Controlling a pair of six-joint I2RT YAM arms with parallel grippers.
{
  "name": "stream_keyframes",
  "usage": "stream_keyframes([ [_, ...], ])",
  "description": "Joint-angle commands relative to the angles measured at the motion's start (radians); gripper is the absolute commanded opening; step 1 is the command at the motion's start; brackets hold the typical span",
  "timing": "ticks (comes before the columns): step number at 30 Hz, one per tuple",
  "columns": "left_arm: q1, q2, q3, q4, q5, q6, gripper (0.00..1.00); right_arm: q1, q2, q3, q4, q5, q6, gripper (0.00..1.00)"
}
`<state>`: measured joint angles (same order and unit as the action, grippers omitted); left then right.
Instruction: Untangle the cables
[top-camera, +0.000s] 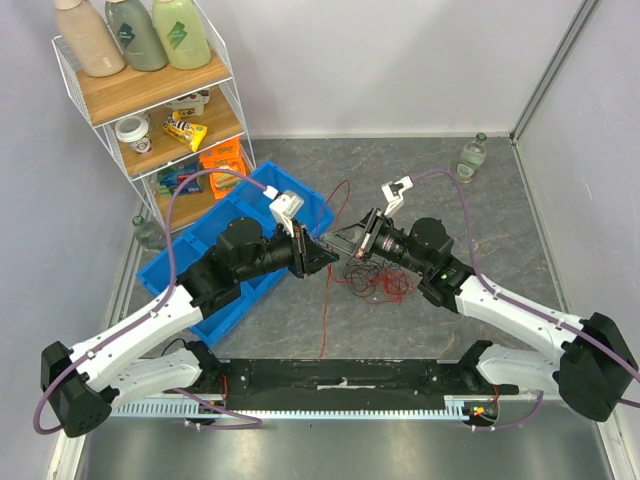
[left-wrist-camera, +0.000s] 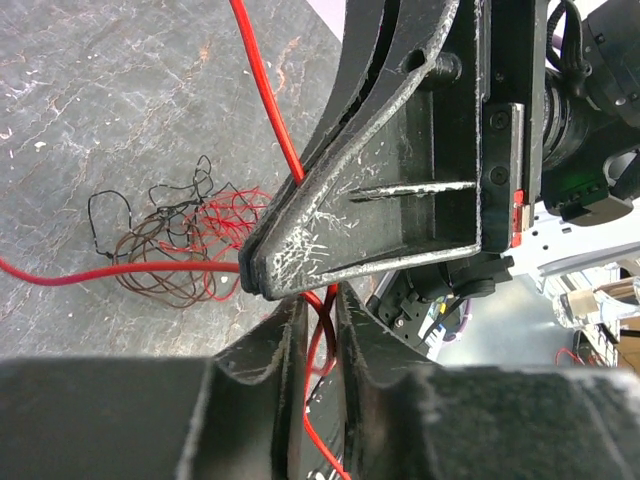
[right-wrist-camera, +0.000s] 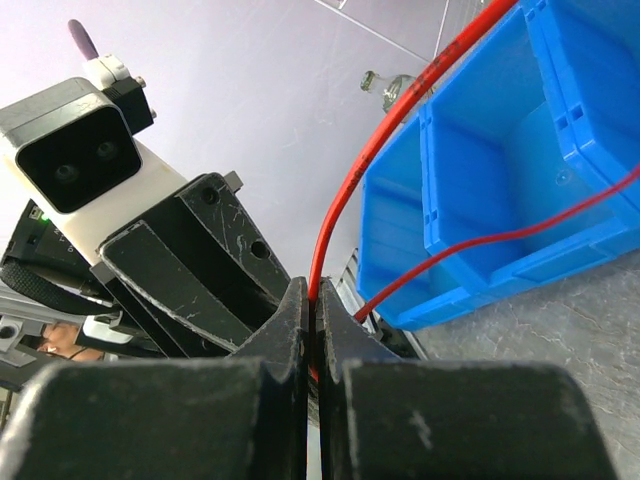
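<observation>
The cables lie as a loose tangle (top-camera: 383, 282) of red, dark and black wires on the grey floor between the two arms, and appear in the left wrist view as a scribbled bunch (left-wrist-camera: 170, 245). A long red cable (top-camera: 323, 320) runs out of it toward the near edge. My right gripper (right-wrist-camera: 318, 292) is shut on this red cable (right-wrist-camera: 340, 200), which rises from its tips. My left gripper (left-wrist-camera: 320, 305) is tip to tip with the right gripper (top-camera: 350, 248). Its jaws stand slightly apart, and the red cable (left-wrist-camera: 265, 100) passes loosely through the gap.
A blue compartment bin (top-camera: 310, 205) sits right behind the left arm, also seen as a blue bin (right-wrist-camera: 480, 180) in the right wrist view. A wire shelf rack (top-camera: 150, 90) stands at the back left. A bottle (top-camera: 472, 158) stands at the back right. A black strip (top-camera: 340, 378) runs along the near edge.
</observation>
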<state>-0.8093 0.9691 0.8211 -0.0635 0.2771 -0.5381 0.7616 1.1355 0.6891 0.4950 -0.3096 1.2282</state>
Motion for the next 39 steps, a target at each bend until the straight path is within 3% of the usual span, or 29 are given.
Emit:
stream_keyframes([
  [1, -0.005, 0.003, -0.004, 0.059, -0.056, -0.01, 0.15, 0.005, 0.009, -0.01, 0.088, -0.042, 0.034, 0.0],
  [3, -0.004, 0.002, 0.007, 0.05, -0.097, -0.003, 0.03, 0.004, 0.009, -0.007, 0.076, -0.046, 0.015, 0.02],
  [5, -0.007, 0.002, 0.024, 0.003, -0.166, -0.008, 0.02, -0.004, -0.014, 0.016, -0.037, -0.028, -0.066, 0.29],
  [7, -0.005, -0.001, 0.049, -0.053, -0.237, -0.014, 0.02, -0.011, -0.048, 0.085, -0.282, 0.045, -0.209, 0.56],
  [10, -0.001, -0.001, 0.088, -0.151, -0.346, -0.065, 0.01, -0.022, -0.127, 0.173, -0.58, 0.223, -0.405, 0.78],
  [13, 0.027, 0.022, 0.14, -0.238, -0.378, -0.153, 0.02, -0.025, -0.232, 0.2, -0.746, 0.413, -0.512, 0.91],
  [18, 0.157, 0.098, 0.225, -0.335, -0.282, -0.362, 0.02, -0.028, -0.33, 0.236, -0.9, 0.587, -0.579, 0.92],
  [25, 0.427, 0.218, 0.251, -0.294, -0.007, -0.721, 0.02, -0.028, -0.407, 0.225, -0.935, 0.618, -0.581, 0.92],
  [34, 0.487, 0.508, 0.424, -0.326, -0.076, -0.806, 0.02, -0.028, -0.428, 0.21, -0.94, 0.606, -0.569, 0.91],
  [39, 0.487, 0.603, 0.438, -0.32, -0.244, -0.757, 0.02, -0.028, -0.454, 0.208, -0.958, 0.63, -0.576, 0.91],
])
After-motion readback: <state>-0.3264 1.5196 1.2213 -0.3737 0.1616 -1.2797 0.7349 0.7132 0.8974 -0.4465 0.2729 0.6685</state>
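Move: The red cable already runs between the pads of the slightly open left gripper. The blue bin's far compartment lies about 28 cm ahead, 13 cm left and 23 cm below that gripper; the cable tangle is some 6 cm ahead, 11 cm right and 26 cm below. The shut right gripper also holds the red cable between its fingertips; from it the tangle lies roughly 3 cm ahead, 11 cm right and 28 cm down. Shut the left gripper on the red cable, then open the right one wide to let the cable go and draw it about 16 cm right, swinging its fingers to point forward. Carry the cable with the left gripper some 20 cm forward, 9 cm left and slightly down over the blue bin's far compartment, turning the fingers counter-clockwise and tipping them down. ##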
